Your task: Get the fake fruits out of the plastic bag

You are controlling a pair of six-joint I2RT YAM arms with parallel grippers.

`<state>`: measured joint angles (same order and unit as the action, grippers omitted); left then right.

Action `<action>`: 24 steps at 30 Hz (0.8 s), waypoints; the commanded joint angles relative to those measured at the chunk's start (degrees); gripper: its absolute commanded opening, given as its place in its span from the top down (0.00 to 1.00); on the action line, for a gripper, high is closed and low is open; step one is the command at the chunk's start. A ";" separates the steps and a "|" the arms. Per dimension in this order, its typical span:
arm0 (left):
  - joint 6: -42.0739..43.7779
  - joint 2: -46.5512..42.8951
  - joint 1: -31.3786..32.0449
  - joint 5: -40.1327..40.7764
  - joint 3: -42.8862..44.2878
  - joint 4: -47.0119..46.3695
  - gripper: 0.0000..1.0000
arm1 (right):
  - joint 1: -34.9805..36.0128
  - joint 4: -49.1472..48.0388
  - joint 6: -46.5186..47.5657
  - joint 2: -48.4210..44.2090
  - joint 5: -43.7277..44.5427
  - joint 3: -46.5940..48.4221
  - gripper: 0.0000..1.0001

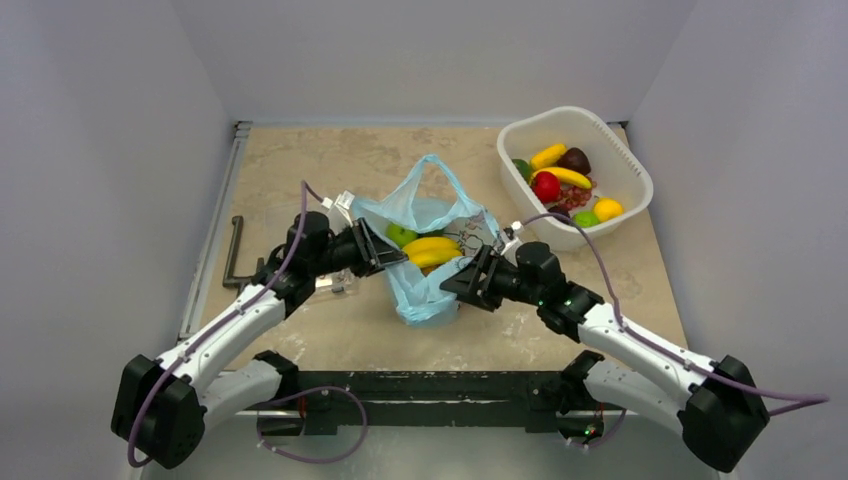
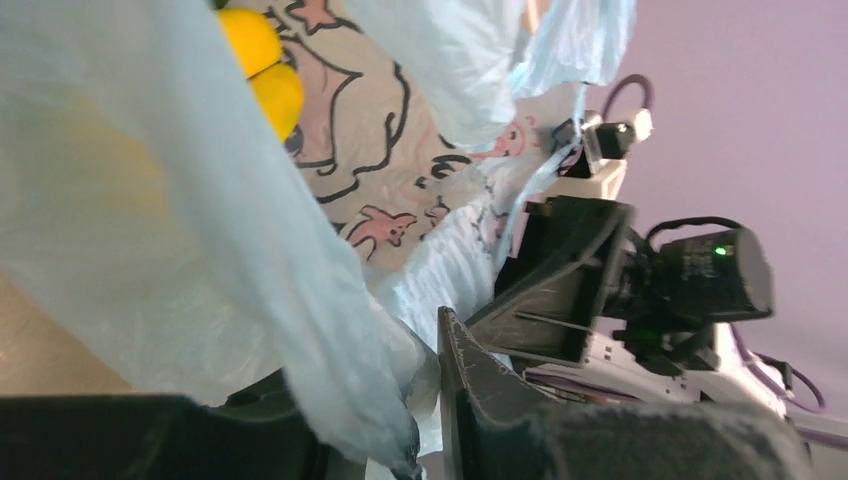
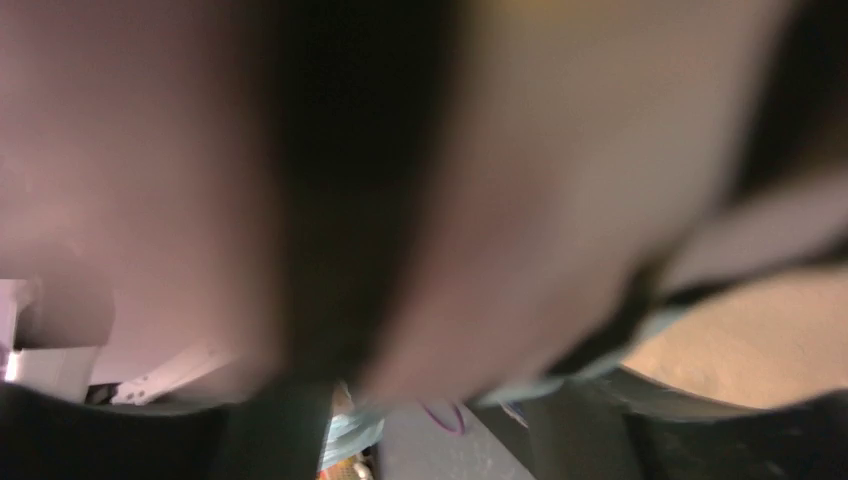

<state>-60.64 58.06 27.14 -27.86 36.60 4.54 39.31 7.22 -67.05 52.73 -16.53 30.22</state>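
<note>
The light-blue plastic bag (image 1: 425,300) lies open in the middle of the table, handles (image 1: 430,170) toward the back. A green apple (image 1: 400,235) and yellow bananas (image 1: 432,250) show in its mouth. My left gripper (image 1: 385,250) is at the bag's left rim. In the left wrist view its jaws (image 2: 428,390) stand narrow, with a fold of bag film (image 2: 200,230) between them and the yellow fruit (image 2: 262,65) beyond. My right gripper (image 1: 462,275) is at the right rim, fingers spread. In its own view the right gripper (image 3: 430,440) is open, and blurred film fills most of the frame.
A white slotted basket (image 1: 628,165) at the back right holds several toy fruits. An L-shaped metal tool (image 1: 235,255) lies by the table's left edge. A clear flat item (image 1: 335,285) sits under my left wrist. Grey walls close in the left, back and right.
</note>
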 commanded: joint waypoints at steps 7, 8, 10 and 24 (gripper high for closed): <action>-13.59 6.41 -2.41 -7.18 -1.25 -49.23 1.00 | -7.65 -53.31 -0.55 13.71 -20.22 2.25 1.00; -14.91 6.40 -3.86 -6.89 -1.38 -52.74 1.00 | -9.07 -53.44 1.49 13.41 -21.23 3.80 1.00; -18.02 6.29 -6.58 -6.72 -2.05 -60.22 1.00 | -11.77 -49.44 6.94 11.79 -23.13 7.34 1.00; -22.28 8.31 -8.75 -13.63 -31.09 -86.02 1.00 | -11.40 -32.48 24.63 3.09 -29.49 -7.92 1.00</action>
<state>-82.02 65.89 17.47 -38.83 14.39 -69.06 25.08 -34.48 -49.15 60.20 -44.73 26.92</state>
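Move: At the left fingertips lies the bag's left rim, already between them; the bag's near right rim is some 2 cm ahead and 2 cm left of the right hand, about level with it. The bananas sit inside the bag, about 2 cm ahead, 6 cm right and 13 cm below the left hand. From that hand the green apple is 5 cm ahead and 1 cm left, the avocado 5 cm ahead and 6 cm right, both equally low. Shutting on the bag's rim from both sides, the right fingers pinch it as that hand reaches forward and left, while the left fingers tighten. Both hands then swing the rim up, about 15 cm and some 5 cm forward, wrists tilting the fingers upward by roughly 30 to 40 degrees, and before the end sink quickly by about 8 cm and ease back. ##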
